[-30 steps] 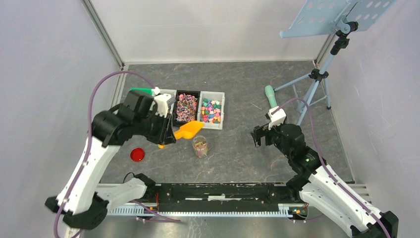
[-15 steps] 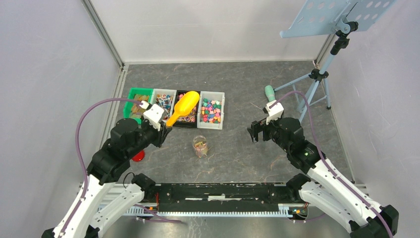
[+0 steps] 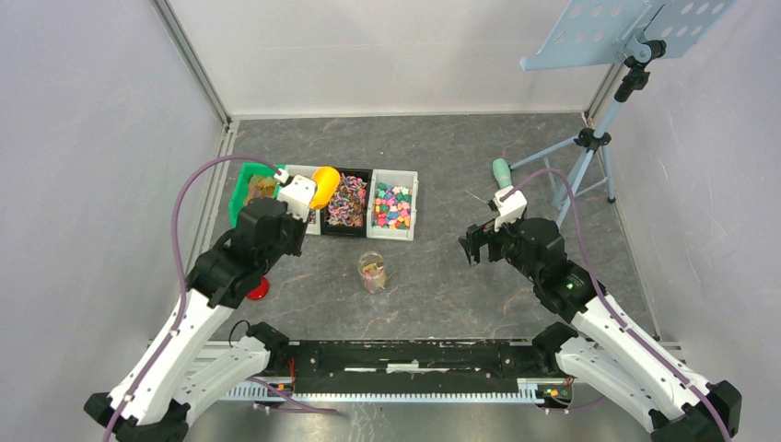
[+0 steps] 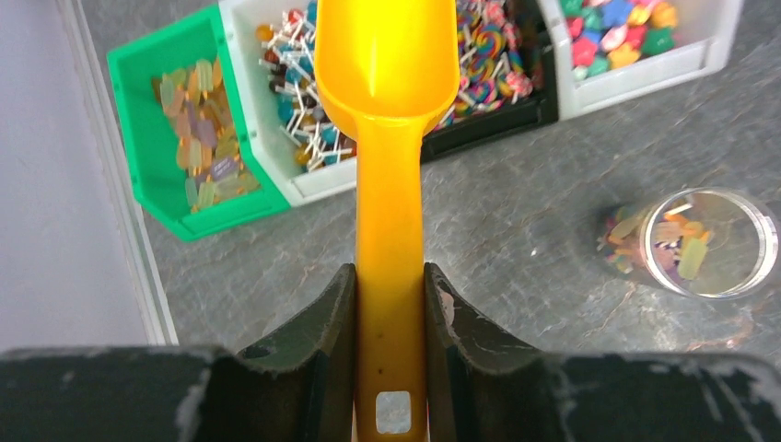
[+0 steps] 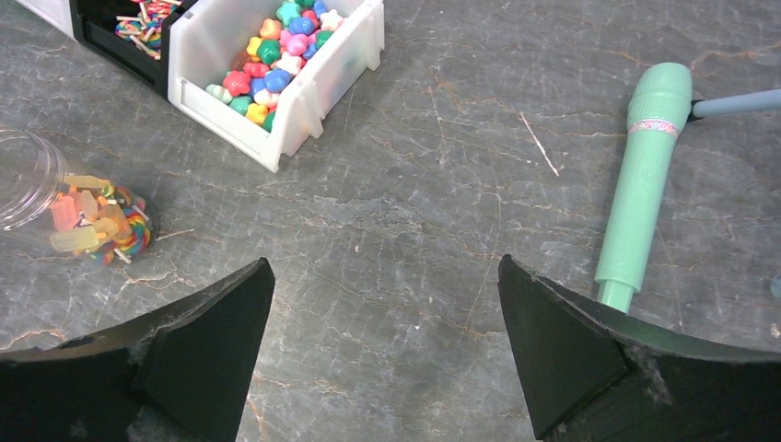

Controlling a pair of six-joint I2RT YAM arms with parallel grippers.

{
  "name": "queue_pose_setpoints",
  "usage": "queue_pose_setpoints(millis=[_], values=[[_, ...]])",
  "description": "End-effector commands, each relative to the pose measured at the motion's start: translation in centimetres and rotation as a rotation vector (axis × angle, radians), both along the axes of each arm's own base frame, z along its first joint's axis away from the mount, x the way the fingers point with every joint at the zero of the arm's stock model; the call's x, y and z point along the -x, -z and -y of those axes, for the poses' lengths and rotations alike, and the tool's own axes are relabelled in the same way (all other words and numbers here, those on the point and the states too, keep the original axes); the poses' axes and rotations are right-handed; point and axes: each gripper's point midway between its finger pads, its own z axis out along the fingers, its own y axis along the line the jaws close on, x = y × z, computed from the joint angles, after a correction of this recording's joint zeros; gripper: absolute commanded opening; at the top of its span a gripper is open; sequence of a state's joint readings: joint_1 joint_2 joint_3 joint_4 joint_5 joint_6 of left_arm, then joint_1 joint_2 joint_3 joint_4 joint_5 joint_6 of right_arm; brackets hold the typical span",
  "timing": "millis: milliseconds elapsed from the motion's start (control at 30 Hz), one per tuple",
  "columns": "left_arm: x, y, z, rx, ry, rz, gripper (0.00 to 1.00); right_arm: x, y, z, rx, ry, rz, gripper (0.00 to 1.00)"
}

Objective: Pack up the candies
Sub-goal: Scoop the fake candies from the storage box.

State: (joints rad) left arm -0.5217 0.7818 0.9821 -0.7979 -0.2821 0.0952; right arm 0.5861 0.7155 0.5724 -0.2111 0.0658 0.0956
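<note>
The candies lie in a row of bins: translucent bar-shaped ones in a green bin [image 4: 147, 138], stick sweets in a white bin [image 4: 304, 138], swirl lollipops in a black bin [image 3: 348, 203], and small multicoloured pieces [image 5: 267, 55] in the right white bin [image 3: 393, 206]. My left gripper [image 4: 390, 272] is shut on the handle of an orange scoop [image 4: 387, 55]. Its empty bowl [image 3: 324, 186] hangs over the stick-sweet bin. A clear jar [image 3: 372, 270] holding a few candies [image 5: 97, 219] stands in front of the bins. My right gripper [image 5: 385, 267] hangs open above bare floor, right of the jar.
A red round lid [image 3: 259, 290] lies by the left arm, partly covered by it. A mint-green toy microphone [image 5: 645, 175] lies at the right, next to the legs of a blue music stand [image 3: 599, 138]. Walls close in the left, back and right.
The left arm has swung the orange scoop from beside the jar back and left, over the bins. The right arm shifted slightly and stays open.
</note>
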Motion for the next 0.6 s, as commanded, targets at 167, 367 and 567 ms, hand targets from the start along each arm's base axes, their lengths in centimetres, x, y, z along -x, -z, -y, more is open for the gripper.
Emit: queue_pose_setpoints(millis=[167, 367, 567], values=[[-1.7, -0.8, -5.5, 0.105, -0.253, -0.147, 0.02, 0.2, -3.3, 0.2, -0.041, -0.009, 0.105, 0.98], [-2.5, -1.3, -9.6, 0.058, -0.416, -0.164, 0.02, 1.0, -3.0, -0.7, -0.103, -0.052, 0.093, 0.98], [-2.6, 1.4, -11.9, 0.061, -0.466, -0.295, 0.02, 1.7, -3.5, -1.3, -0.122, -0.098, 0.082, 0.98]])
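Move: The green candy box, over which the left hand is taking the scoop, lies about 16 cm ahead and 13 cm to the left of this hand, some 20 cm below it. To its right, the white lollipop box is 15 cm ahead and 3 cm left of the hand, and the black box 14 cm ahead and 7 cm right. The jar stands 14 cm right and 3 cm back. From the right hand, the green box is roughly 14 cm ahead and 47 cm left. Keeping its pinch on the scoop's handle, the left hand sweeps about 11 cm left and only slightly forward, carrying the empty bowl away from the jar towards the green box. It stays nearly level, swings some 25 degrees counter-clockwise and tips the bowl further down. The open right hand, holding nothing, lifts about 2 cm. ##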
